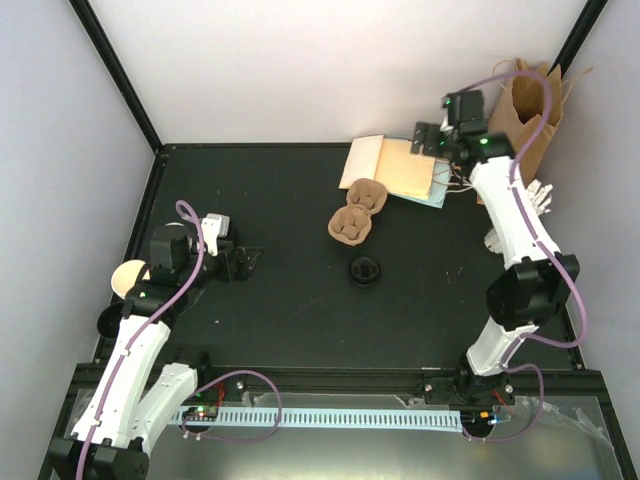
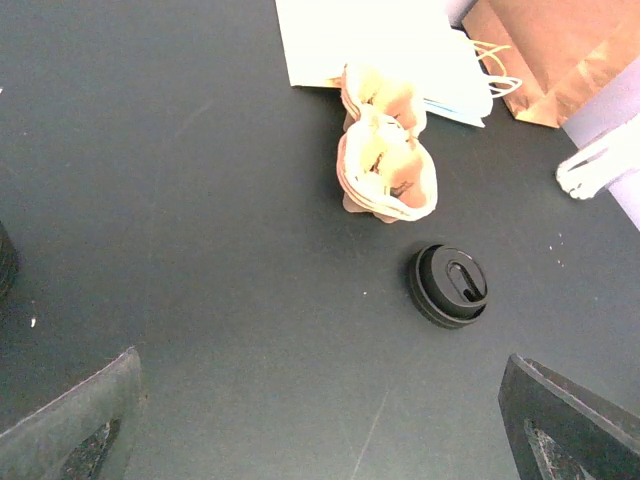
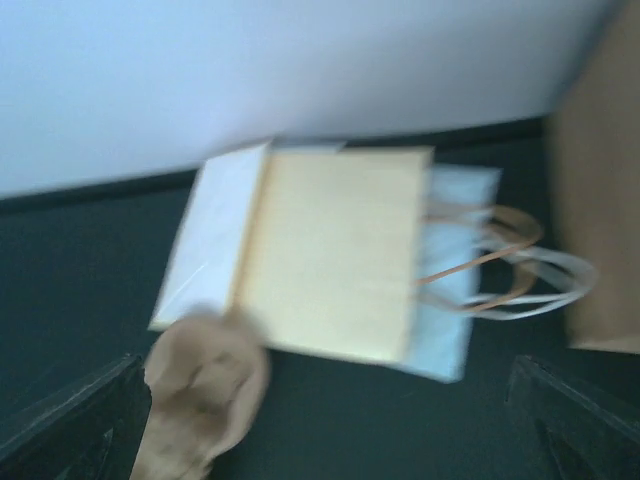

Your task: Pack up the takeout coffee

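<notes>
One takeout coffee cup [image 1: 127, 278] shows as a cream round top at the table's left edge, partly hidden by my left arm. My left gripper [image 1: 240, 262] [image 2: 320, 445] hangs open over bare black table to the right of the cup, nothing between its fingers. A brown pulp cup carrier [image 1: 357, 212] [image 2: 386, 165] [image 3: 200, 395] lies mid-table, with a black lid [image 1: 365, 270] [image 2: 450, 286] just in front of it. At the back right, my right gripper [image 1: 432, 140] [image 3: 325, 435] is open above flat paper bags [image 1: 395, 168] [image 3: 335, 255]. The right wrist view is blurred.
A brown paper bag [image 1: 535, 105] [image 2: 560, 55] [image 3: 605, 200] stands in the back right corner. White objects [image 1: 540, 195] [image 2: 600, 165] lie at the table's right edge. Walls close in the left, back and right sides.
</notes>
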{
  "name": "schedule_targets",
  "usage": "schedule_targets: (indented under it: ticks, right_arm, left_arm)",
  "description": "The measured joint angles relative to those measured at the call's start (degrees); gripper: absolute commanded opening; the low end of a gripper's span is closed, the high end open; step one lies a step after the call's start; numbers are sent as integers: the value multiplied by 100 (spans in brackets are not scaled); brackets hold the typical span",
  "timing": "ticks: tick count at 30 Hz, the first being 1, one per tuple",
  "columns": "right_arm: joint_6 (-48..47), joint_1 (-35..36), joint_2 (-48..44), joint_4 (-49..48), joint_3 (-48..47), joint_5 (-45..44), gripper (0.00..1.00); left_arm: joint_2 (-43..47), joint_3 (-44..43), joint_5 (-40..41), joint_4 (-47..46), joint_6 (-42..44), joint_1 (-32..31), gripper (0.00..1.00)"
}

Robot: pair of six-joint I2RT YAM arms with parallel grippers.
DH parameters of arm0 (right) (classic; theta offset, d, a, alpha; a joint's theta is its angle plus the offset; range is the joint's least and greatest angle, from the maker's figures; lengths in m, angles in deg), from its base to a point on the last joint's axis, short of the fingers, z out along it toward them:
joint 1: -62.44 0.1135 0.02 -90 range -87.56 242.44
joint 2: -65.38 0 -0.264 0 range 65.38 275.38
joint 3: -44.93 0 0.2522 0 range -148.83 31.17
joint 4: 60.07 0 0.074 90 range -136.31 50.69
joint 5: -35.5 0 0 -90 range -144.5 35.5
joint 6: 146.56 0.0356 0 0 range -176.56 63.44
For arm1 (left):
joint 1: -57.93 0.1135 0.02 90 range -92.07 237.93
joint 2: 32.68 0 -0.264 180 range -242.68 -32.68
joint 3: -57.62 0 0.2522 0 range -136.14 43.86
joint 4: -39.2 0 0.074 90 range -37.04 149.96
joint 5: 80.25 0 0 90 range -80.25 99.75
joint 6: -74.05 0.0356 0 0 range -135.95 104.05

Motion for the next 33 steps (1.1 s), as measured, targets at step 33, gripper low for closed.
schedule_targets:
  ticks: [33]
  right_arm:
    - [-1436, -1478, 2232, 1320, -3842, -2656, 91]
  left_arm:
    - [-153, 2, 20, 2, 2, -55, 99]
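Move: The standing paper bag's middle is about 28 cm to the right hand's right, 10 cm ahead and 13 cm below, its open mouth roughly level with the hand. The folded bags lie almost straight ahead by 9 cm and 27 cm down; the cup carrier is 19 cm left, 2 cm back and 25 cm down. From the left hand, the paper bag is some 75 cm right, 33 cm ahead and 8 cm below. The open right hand swings about 20 cm right to the paper bag, turning clockwise, rising, then easing forward-down. ##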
